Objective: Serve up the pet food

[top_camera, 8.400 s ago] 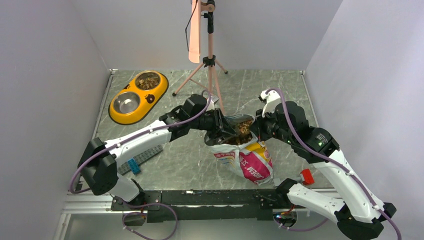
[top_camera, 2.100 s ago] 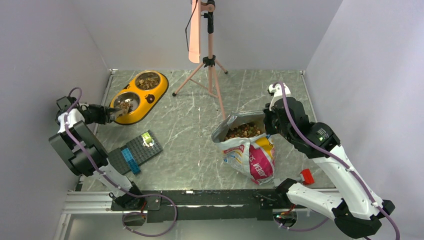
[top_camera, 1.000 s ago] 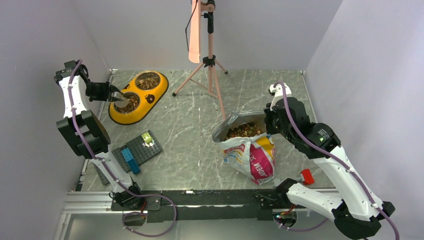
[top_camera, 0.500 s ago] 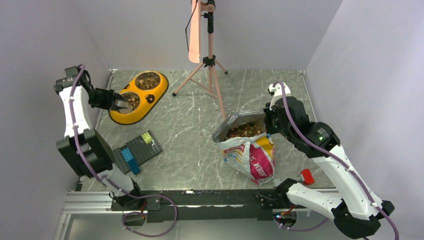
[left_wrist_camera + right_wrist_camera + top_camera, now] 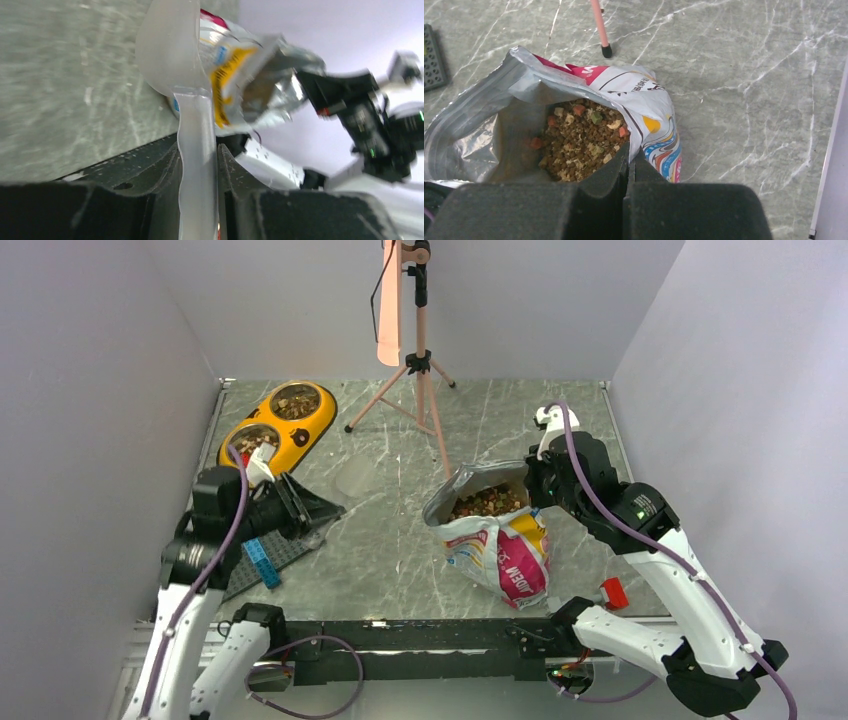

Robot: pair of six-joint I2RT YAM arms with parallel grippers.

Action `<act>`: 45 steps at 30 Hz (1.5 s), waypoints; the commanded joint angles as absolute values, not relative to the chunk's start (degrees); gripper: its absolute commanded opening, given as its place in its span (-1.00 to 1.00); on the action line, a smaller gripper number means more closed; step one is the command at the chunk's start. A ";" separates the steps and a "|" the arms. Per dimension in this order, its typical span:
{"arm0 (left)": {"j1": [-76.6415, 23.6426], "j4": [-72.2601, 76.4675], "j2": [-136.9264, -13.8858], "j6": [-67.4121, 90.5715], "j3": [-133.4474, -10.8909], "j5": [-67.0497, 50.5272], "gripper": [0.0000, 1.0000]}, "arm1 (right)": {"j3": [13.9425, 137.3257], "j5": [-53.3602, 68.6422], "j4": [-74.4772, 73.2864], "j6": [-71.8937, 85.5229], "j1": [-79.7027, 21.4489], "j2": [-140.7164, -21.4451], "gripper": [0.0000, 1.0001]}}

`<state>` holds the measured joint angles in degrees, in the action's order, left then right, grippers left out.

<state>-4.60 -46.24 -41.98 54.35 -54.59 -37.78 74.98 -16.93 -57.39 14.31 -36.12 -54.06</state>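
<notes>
The pet food (image 5: 486, 502) fills the open mouth of a printed bag (image 5: 505, 560) right of centre; more kibble lies in both steel bowls of the yellow dish (image 5: 300, 435) at back left. My right gripper (image 5: 530, 483) is shut on the bag's rim, and the right wrist view shows the rim pinched at the gripper (image 5: 630, 159) beside the kibble (image 5: 579, 137). My left gripper (image 5: 322, 508) is shut on the handle of a translucent scoop (image 5: 355, 477), between dish and bag. In the left wrist view the scoop (image 5: 172, 55) looks empty, its handle clamped in the gripper (image 5: 197, 150).
A pink tripod (image 5: 420, 370) stands at the back middle; one foot (image 5: 606, 50) rests just beyond the bag. A grey brick baseplate with a blue brick (image 5: 265, 562) lies under my left arm. A red-capped object (image 5: 613, 592) sits at the front right.
My left arm has swung from over the yellow dish rightward toward the table's middle, carrying the scoop. The right arm and the bag have stayed still.
</notes>
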 commanded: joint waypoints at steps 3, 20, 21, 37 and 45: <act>-19.39 -29.16 -33.80 65.33 -50.95 -39.48 -1.00 | 77.47 -9.39 -50.87 9.38 -35.67 -54.24 -1.00; -49.86 -27.81 -58.42 93.56 -57.84 -30.61 -1.00 | 76.41 15.88 -43.01 10.64 -39.14 -51.58 -1.00; -49.86 -26.54 -58.56 96.05 -57.02 -30.23 -1.00 | 76.12 16.10 -42.76 10.82 -40.03 -51.56 -1.00; -52.90 -36.99 -67.74 112.72 -58.06 -25.49 -1.00 | 75.70 -4.46 -41.56 17.08 -50.27 -52.84 -1.00; -53.39 -35.57 -79.13 108.76 -60.41 -22.29 -1.00 | 75.84 -6.44 -41.34 18.36 -50.27 -54.36 -1.00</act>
<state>-52.93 -28.73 -74.56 93.47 -58.48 -29.82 73.89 -4.69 -53.65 16.53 -49.89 -54.41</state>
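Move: The left hand, already gripping the scoop, has the pet-food bag's open mouth about 33 cm to its right, 2 cm ahead and 5 cm lower. The near bowl stands some 22 cm ahead and 22 cm left of it, the grey plate about 18 cm left and 1 cm back, both on the table. From the right hand pinching the rim, the mouth's middle is roughly 11 cm left, 2 cm back and 5 cm below; the nearest tripod foot stands 9 cm ahead and 16 cm left on the table. The left hand keeps its grip on the scoop and swings about 20 cm to the right towards the bag, first drawing back and rising a little, then sinking some 11 cm while its fingers tip steeply down, to bring the scoop in over the rim. The right hand keeps the rim pinched and carries it about 9 cm left and 7 cm back, turning counter-clockwise, then eases slightly forward and partly untwists. ##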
